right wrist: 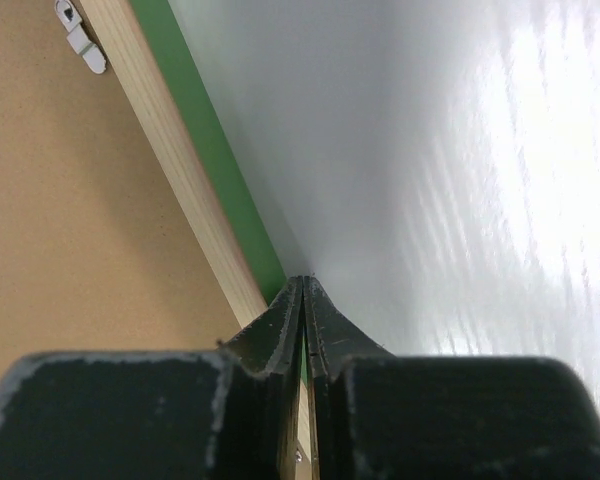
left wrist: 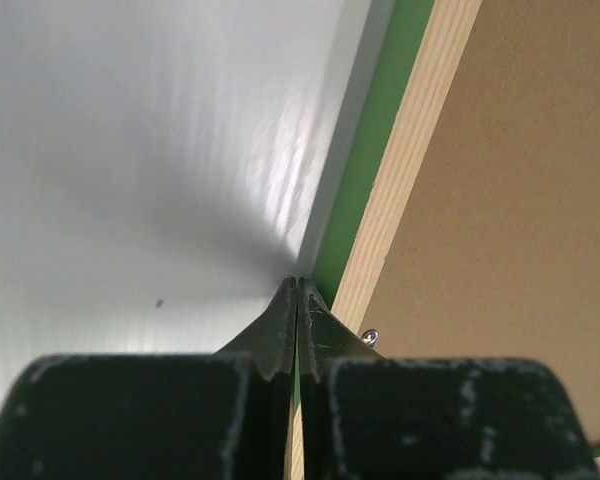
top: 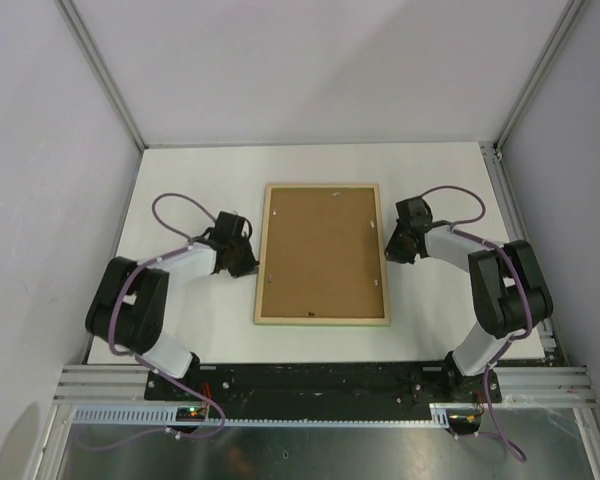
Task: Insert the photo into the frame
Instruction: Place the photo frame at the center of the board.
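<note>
The frame (top: 261, 262) lies face down in the middle of the white table, pale wood back up, with a green edge showing in the left wrist view (left wrist: 417, 150) and the right wrist view (right wrist: 175, 170). The plain brown backing board (top: 323, 250) fills it. The photo is hidden. My left gripper (top: 248, 266) is shut and empty, its tips (left wrist: 297, 285) low at the frame's left edge. My right gripper (top: 391, 250) is shut and empty, its tips (right wrist: 303, 282) low at the frame's right edge.
Small metal clips (right wrist: 80, 40) sit on the frame's back along the board's edge; one shows by my left fingers (left wrist: 370, 337). White enclosure walls (top: 320, 70) stand around the table. The arm bases are on the black rail (top: 320, 385) at the near edge.
</note>
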Robot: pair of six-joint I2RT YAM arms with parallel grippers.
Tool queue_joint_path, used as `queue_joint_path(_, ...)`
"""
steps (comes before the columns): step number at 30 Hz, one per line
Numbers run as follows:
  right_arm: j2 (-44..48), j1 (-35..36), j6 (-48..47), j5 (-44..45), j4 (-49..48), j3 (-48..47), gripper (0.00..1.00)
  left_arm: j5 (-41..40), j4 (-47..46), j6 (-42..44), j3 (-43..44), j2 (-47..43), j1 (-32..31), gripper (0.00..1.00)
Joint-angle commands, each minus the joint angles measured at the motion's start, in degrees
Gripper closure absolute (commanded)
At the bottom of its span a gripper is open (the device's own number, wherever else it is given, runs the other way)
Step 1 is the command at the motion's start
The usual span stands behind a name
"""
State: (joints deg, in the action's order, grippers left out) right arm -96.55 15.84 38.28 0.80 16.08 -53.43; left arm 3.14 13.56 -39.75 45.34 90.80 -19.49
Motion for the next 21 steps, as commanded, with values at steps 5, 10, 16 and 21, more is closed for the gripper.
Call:
queue_joint_path(5,9.33,9.30,3.52,-2.45,1.44,6.58,0.93,6.36,-0.37,-3.78,-9.02,-13.29,-3.33,1.00)
queue_joint_path(10,12.19,11.05,2.81,-0.99,3.29,8.35,0.91,4.41,0.52,-4.25,-12.51,-18.62,-2.93,1.00)
queue_joint_path(16,16.52,8.45,0.05,1.08,4.57,8.34,0.73,1.48,3.00,-2.36,-9.98,-21.74,0.00,0.97)
queue_joint_path(21,21.09,8.38,-2.69,2.72,6.93,8.39,0.58,-0.68,5.26,1.99,-5.16,-23.02,0.90,0.69)
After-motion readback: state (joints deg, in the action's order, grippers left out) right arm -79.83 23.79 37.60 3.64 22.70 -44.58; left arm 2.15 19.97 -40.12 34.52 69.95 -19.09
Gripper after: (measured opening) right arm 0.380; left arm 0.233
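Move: Both shut fingertips are already against the photo frame's outer sides, about level with its rim. From the left hand the frame's middle is some 5 cm ahead and 17 cm right, a metal clip about 4 cm back and 4 cm right, and the board's near edge roughly 27 cm straight back. From the right hand, the frame's middle lies about 3 cm ahead and 17 cm left, and another clip 7 cm back and 3 cm left. Fingertips still bearing on the photo frame's two outer side rails, both hands drag it flat back towards the robot about 7 cm and slightly left, the right hand turning a little counter-clockwise. Then both stop, rise some 3 cm clear of the rails and open their fingers partway, the left easing forward a little. ##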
